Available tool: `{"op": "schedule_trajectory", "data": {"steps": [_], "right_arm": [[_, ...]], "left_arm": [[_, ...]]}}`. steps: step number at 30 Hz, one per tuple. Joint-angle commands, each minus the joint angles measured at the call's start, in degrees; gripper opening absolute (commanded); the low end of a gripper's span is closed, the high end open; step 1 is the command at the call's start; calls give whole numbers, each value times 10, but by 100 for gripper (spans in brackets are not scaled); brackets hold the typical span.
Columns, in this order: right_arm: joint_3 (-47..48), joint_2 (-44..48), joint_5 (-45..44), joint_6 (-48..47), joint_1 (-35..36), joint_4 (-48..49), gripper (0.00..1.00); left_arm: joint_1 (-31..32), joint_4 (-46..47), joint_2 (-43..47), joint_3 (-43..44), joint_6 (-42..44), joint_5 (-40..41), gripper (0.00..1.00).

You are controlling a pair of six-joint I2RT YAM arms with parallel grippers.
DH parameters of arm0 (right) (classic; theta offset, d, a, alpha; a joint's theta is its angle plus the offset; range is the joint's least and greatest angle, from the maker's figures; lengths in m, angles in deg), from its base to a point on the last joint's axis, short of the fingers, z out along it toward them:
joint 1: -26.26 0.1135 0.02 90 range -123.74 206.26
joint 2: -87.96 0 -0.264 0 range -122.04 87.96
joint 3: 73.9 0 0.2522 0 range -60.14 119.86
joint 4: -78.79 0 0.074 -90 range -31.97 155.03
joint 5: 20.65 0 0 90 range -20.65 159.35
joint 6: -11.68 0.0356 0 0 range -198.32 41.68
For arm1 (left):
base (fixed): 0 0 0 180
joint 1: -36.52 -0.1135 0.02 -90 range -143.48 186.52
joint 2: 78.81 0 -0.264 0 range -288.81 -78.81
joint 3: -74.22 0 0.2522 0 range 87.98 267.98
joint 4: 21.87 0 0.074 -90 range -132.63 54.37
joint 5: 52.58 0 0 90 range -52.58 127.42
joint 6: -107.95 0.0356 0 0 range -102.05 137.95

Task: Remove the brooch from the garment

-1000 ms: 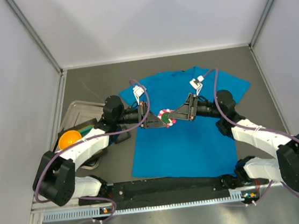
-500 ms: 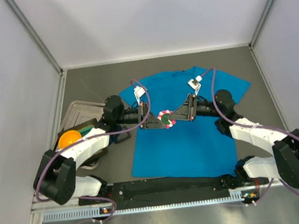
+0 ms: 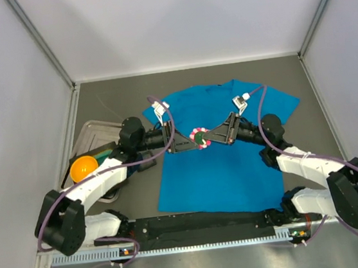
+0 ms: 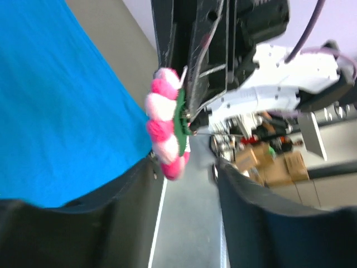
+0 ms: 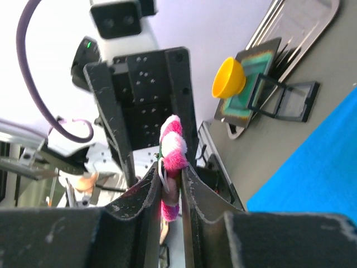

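The bright blue garment [image 3: 222, 168] lies flat on the dark table. Over its chest hangs the brooch [image 3: 199, 138], pink and white petals on a green back. My right gripper [image 3: 210, 138] is shut on it. In the right wrist view the brooch [image 5: 172, 146] sits edge-on, pinched between the fingers of that gripper [image 5: 167, 178]. My left gripper [image 3: 183, 145] stands open right at the brooch's left edge. From the left wrist the brooch [image 4: 164, 131] shows beyond the tips of the spread gripper [image 4: 187, 184], beside the garment [image 4: 56, 95].
A metal tray [image 3: 91, 132] sits at the left beside the shirt. With it are an orange round piece [image 3: 82, 165], a green and black block [image 3: 107, 154] and a black frame [image 3: 145, 164]. Grey walls close in both sides and the back.
My left gripper has let go of the brooch and opened. The right gripper still holds the brooch at nearly the same spot.
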Motion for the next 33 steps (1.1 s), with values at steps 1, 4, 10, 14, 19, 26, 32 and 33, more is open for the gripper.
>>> {"op": "schedule_trajectory", "data": {"steps": [1,4,10,14,19,26,32,33], "right_arm": [[-5,21,-100,11,7,9,0],[-3,19,-156,25,21,9,0],[-2,-1,-216,60,31,41,0],[7,-22,-213,68,36,60,0],[4,-24,-216,65,44,64,0],[-1,-9,-215,56,50,55,0],[-5,-2,-218,47,55,47,0],[-5,0,-218,46,56,46,0]], "left_arm": [[10,-12,78,-22,78,120,61],[36,20,102,-53,88,190,66],[85,41,115,-76,149,304,68],[96,66,96,-74,144,319,69],[100,94,67,-67,125,334,71],[100,110,44,-55,111,344,73],[100,142,35,-55,89,343,81],[100,147,34,-56,85,343,81]]}}
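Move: The brooch is in the right fingertips, its middle about 2 cm left of that hand's point and 1 cm ahead. From the left gripper it lies some 3 cm ahead and 3 cm to the right, about level. The garment's middle is roughly 10 cm ahead of the left gripper, 10 cm to its right and 24 cm below; the small black frame is about 9 cm ahead, 18 cm left and 23 cm below. Keep the right fingers shut on the brooch and carry it forward about 5 cm, swinging them clockwise, then hold it there. Spread the already half-open left fingers wide, lift slightly, then bring them forward some 4 cm beside the brooch and a little down and right, turning the wrist roughly 25 degrees counter-clockwise so that they point right and forward. ##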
